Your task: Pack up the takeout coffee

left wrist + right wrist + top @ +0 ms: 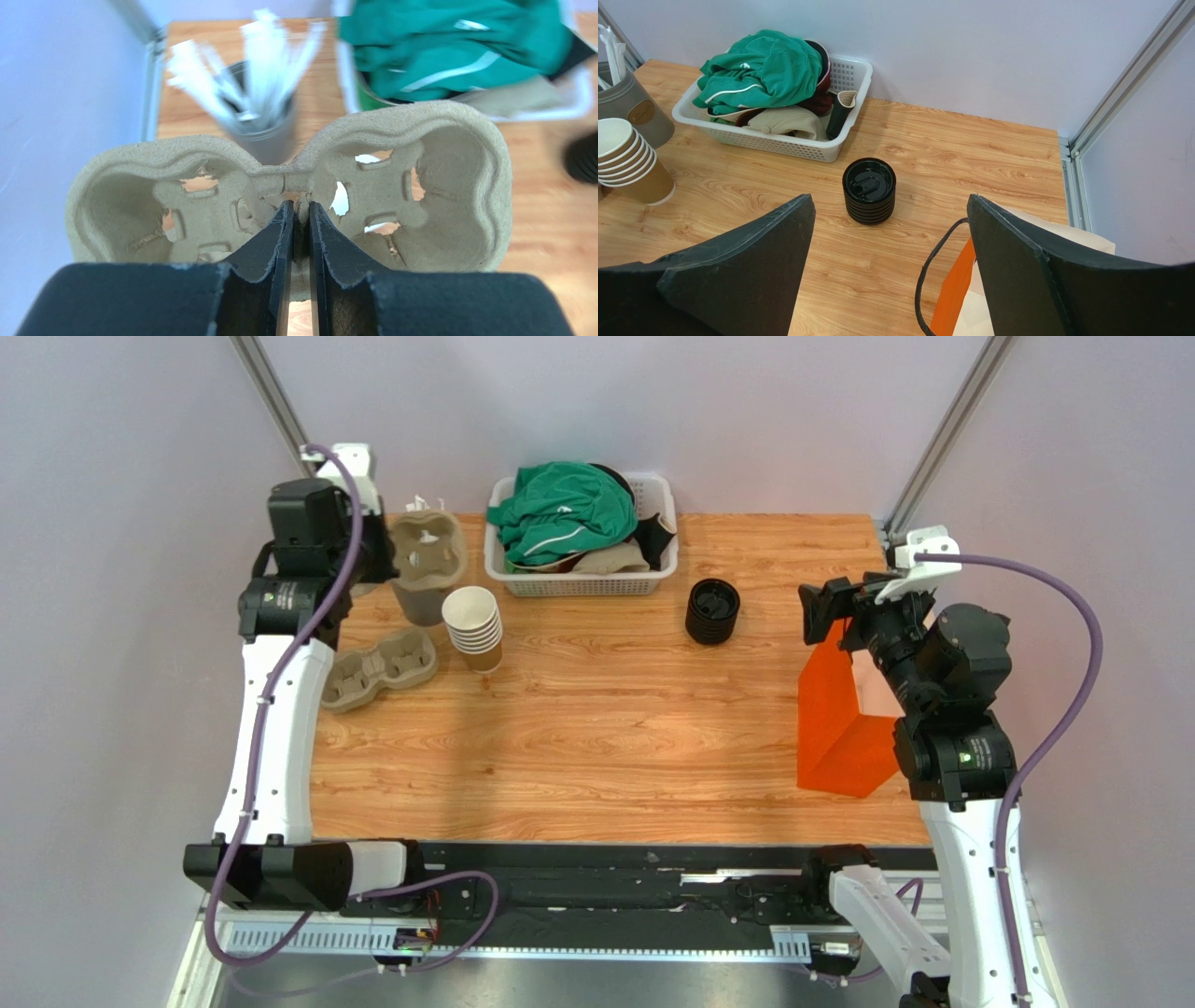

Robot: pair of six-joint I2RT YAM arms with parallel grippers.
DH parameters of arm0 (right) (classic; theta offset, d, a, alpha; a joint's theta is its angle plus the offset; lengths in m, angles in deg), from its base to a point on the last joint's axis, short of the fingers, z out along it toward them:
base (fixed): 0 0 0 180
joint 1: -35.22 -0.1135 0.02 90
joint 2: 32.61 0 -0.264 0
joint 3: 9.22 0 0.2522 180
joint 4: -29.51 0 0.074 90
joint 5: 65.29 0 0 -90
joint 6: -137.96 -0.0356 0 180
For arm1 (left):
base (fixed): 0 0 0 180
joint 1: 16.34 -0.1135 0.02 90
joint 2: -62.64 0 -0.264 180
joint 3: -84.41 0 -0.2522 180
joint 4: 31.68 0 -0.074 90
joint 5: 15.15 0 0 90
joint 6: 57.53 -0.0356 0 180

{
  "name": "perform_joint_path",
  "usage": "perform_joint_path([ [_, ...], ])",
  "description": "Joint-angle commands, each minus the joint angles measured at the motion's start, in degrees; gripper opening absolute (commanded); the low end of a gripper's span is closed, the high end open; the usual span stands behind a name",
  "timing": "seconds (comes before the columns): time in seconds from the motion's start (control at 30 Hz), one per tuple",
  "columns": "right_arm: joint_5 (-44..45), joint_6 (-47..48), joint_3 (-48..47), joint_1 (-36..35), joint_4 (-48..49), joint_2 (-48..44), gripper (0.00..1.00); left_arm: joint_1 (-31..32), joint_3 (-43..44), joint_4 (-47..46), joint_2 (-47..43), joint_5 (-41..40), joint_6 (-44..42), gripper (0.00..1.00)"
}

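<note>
No takeout coffee shows in any view. My left gripper (387, 560) (300, 210) is at the table's far left, shut on the middle ridge of a tan pulp two-cup carrier (428, 546) (435, 161), which hangs above the table. My right gripper (821, 609) (891, 203) stands open with nothing between its fingers, above the open orange paper bag (842, 721) (954, 290) at the table's right edge. A black stack of loose lids (713, 611) (869, 190) sits ahead of it.
A stack of lidless tan cups (474, 626) (626, 164) and a second pulp carrier (379, 669) lie left of centre. A grey holder of white sticks (267, 133) (633, 112) stands beyond the held carrier. A white basket (575, 585) (773, 143) of clothes is at the back.
</note>
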Motion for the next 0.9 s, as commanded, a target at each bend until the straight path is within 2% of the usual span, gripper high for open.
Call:
perform_joint_path([
  [0.0, 3.3, 1.0, -0.6, 0.0, 2.0, -0.8, 0.86, 11.0, 3.6, 2.6, 1.8, -1.1, -2.3, 0.19],
  [0.17, 7.6, 2.2, -2.0, 0.1, 2.0, -1.5, 0.88, 22.1, 8.6, 3.7, 8.9, -2.8, -2.9, 0.2],
  [0.37, 12.4, 3.7, -2.7, 0.1, 2.0, -2.6, 0.9, 31.6, 14.9, 5.4, 19.9, -4.9, -1.7, 0.2],
  [0.57, 13.8, 4.4, -3.0, 0.2, 2.0, -3.2, 0.9, 36.8, 20.9, 6.4, 31.9, -5.4, 1.3, 0.21],
  [0.87, 13.3, 7.3, -3.1, 0.1, 1.1, -3.7, 0.91, 40.3, 25.8, 6.6, 44.1, -2.6, 5.1, 0.21],
])
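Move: The left hand already holds a cup carrier by its middle rib. The bare table it is taken to lies about 31 cm to its right, 3 cm ahead and some 31 cm below. The clothes basket stands about 16 cm beyond that spot, the black lids roughly 18 cm to the spot's right and 1 cm farther out, the paper cups some 21 cm to its left and 4 cm nearer. From the right hand the spot is about 29 cm left, 10 cm ahead, 33 cm below. Rightwards in one wide sweep of about 30 cm, the left hand carries the pinched carrier past the paper cups to above the bare table before the basket, travelling level at first, then sinking some 16 cm. Its wrist swings clockwise about 35 degrees and tips down; the grip keeps. The open, empty right hand shifts about 4 cm right and slightly up, turning a little clockwise. ##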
